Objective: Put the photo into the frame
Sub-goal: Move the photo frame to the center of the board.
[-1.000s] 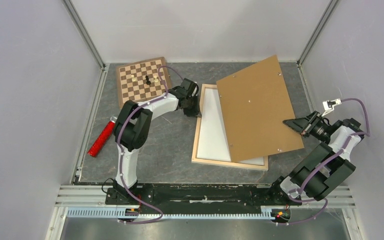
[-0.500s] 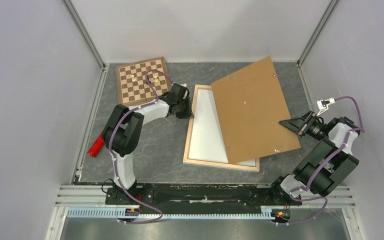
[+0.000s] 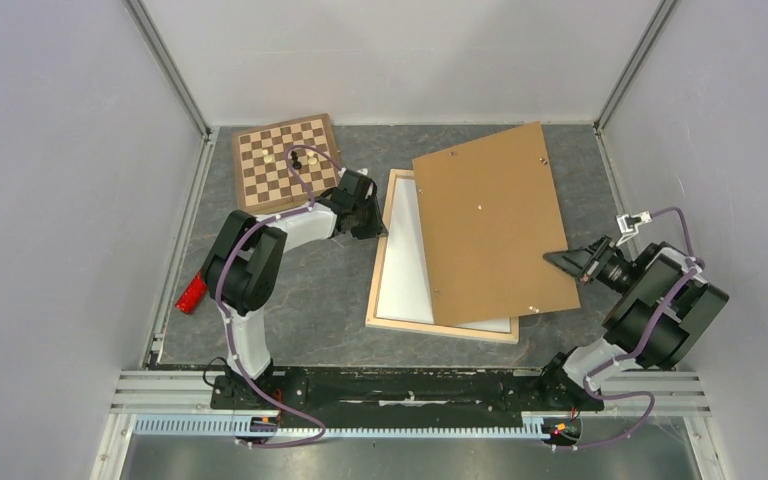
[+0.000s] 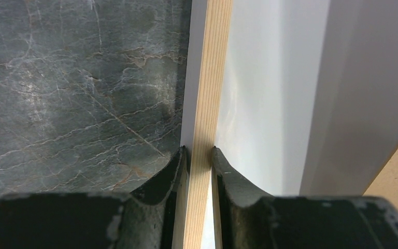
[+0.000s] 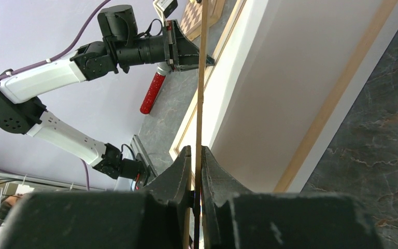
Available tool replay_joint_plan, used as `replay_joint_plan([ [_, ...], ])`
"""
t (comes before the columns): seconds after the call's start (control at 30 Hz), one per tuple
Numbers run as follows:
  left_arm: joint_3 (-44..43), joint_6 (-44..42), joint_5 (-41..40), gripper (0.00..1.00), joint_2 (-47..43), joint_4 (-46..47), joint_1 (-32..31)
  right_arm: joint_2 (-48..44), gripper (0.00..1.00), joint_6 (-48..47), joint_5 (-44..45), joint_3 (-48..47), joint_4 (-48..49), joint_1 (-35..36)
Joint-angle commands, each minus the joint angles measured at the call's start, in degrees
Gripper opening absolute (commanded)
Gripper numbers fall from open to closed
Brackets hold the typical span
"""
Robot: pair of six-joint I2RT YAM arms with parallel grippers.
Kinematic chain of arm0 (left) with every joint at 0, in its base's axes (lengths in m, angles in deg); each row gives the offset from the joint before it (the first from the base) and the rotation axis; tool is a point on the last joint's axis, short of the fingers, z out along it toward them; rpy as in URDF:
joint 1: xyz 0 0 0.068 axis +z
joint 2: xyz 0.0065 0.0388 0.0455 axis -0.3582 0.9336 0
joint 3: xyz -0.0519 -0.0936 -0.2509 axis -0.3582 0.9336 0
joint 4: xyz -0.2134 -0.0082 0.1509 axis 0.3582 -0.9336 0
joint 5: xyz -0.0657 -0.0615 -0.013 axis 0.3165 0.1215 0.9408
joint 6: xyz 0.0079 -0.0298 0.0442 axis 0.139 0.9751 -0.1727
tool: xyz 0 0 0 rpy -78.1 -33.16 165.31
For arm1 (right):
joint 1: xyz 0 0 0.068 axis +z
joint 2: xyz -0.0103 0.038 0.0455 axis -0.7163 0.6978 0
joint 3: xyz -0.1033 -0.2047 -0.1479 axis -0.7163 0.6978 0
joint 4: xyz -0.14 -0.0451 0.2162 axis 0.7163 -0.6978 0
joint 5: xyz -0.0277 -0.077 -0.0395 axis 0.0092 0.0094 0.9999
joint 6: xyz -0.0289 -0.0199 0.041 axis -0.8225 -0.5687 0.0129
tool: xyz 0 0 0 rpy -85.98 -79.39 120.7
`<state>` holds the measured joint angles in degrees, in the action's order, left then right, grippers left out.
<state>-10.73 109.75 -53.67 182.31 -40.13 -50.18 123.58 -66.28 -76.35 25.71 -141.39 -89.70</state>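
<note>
The frame [image 3: 442,329] lies on the table with its light wooden bars up. Its opening shows plain white [image 3: 407,272], apparently the photo's back; no print shows. My left gripper [image 3: 371,223] is shut on the frame's left bar near the far corner. In the left wrist view the wooden bar [image 4: 213,78] runs straight between the left gripper's [image 4: 200,150] fingers. A brown backing board [image 3: 485,225] slants over the frame's right part. My right gripper [image 3: 552,258] is shut on its right edge. The right wrist view shows the thin board edge [image 5: 202,78] pinched in the right gripper [image 5: 197,148].
A checkered chessboard [image 3: 285,162] with a few pieces lies at the far left, close behind my left gripper. A red cylinder [image 3: 191,294] lies by the left wall. Enclosure walls stand on three sides, and a metal rail [image 3: 410,385] runs along the near edge.
The frame slid left with the left gripper. The backing board swung left and turned closer to square with the frame, as the right gripper came nearer and left.
</note>
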Motion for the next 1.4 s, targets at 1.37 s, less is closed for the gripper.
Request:
replay_joint_plan([
  [1.37, -0.23, -0.47, -2.38, 0.02, 1.33, -3.03, -3.95, 18.32, 0.4, -32.17, -0.55, 11.15, -2.75, 3.88],
])
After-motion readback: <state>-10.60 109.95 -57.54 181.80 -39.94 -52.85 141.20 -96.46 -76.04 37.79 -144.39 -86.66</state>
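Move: Some 23 cm to the left of the right hand and 9 cm ahead lies the photo frame's middle, about 14 cm below. The backing board already pinched by its right edge has its middle about 12 cm left, 8 cm ahead and 3 cm lower than that hand. From the left hand, already pinching the frame's left rail, the frame's middle is about 15 cm right and 4 cm back; the chessboard is some 24 cm left and 17 cm ahead. Lowering the backing board onto the frame, the right hand sinks about 7.5 cm while easing roughly 4 cm left and 3.5 cm back, its wrist barely turning. Its fingers let go of their pinch on the way down and open partly, ending loosely astride the board's right edge. The left hand keeps its pinch on the frame's left rail, nearly still. ##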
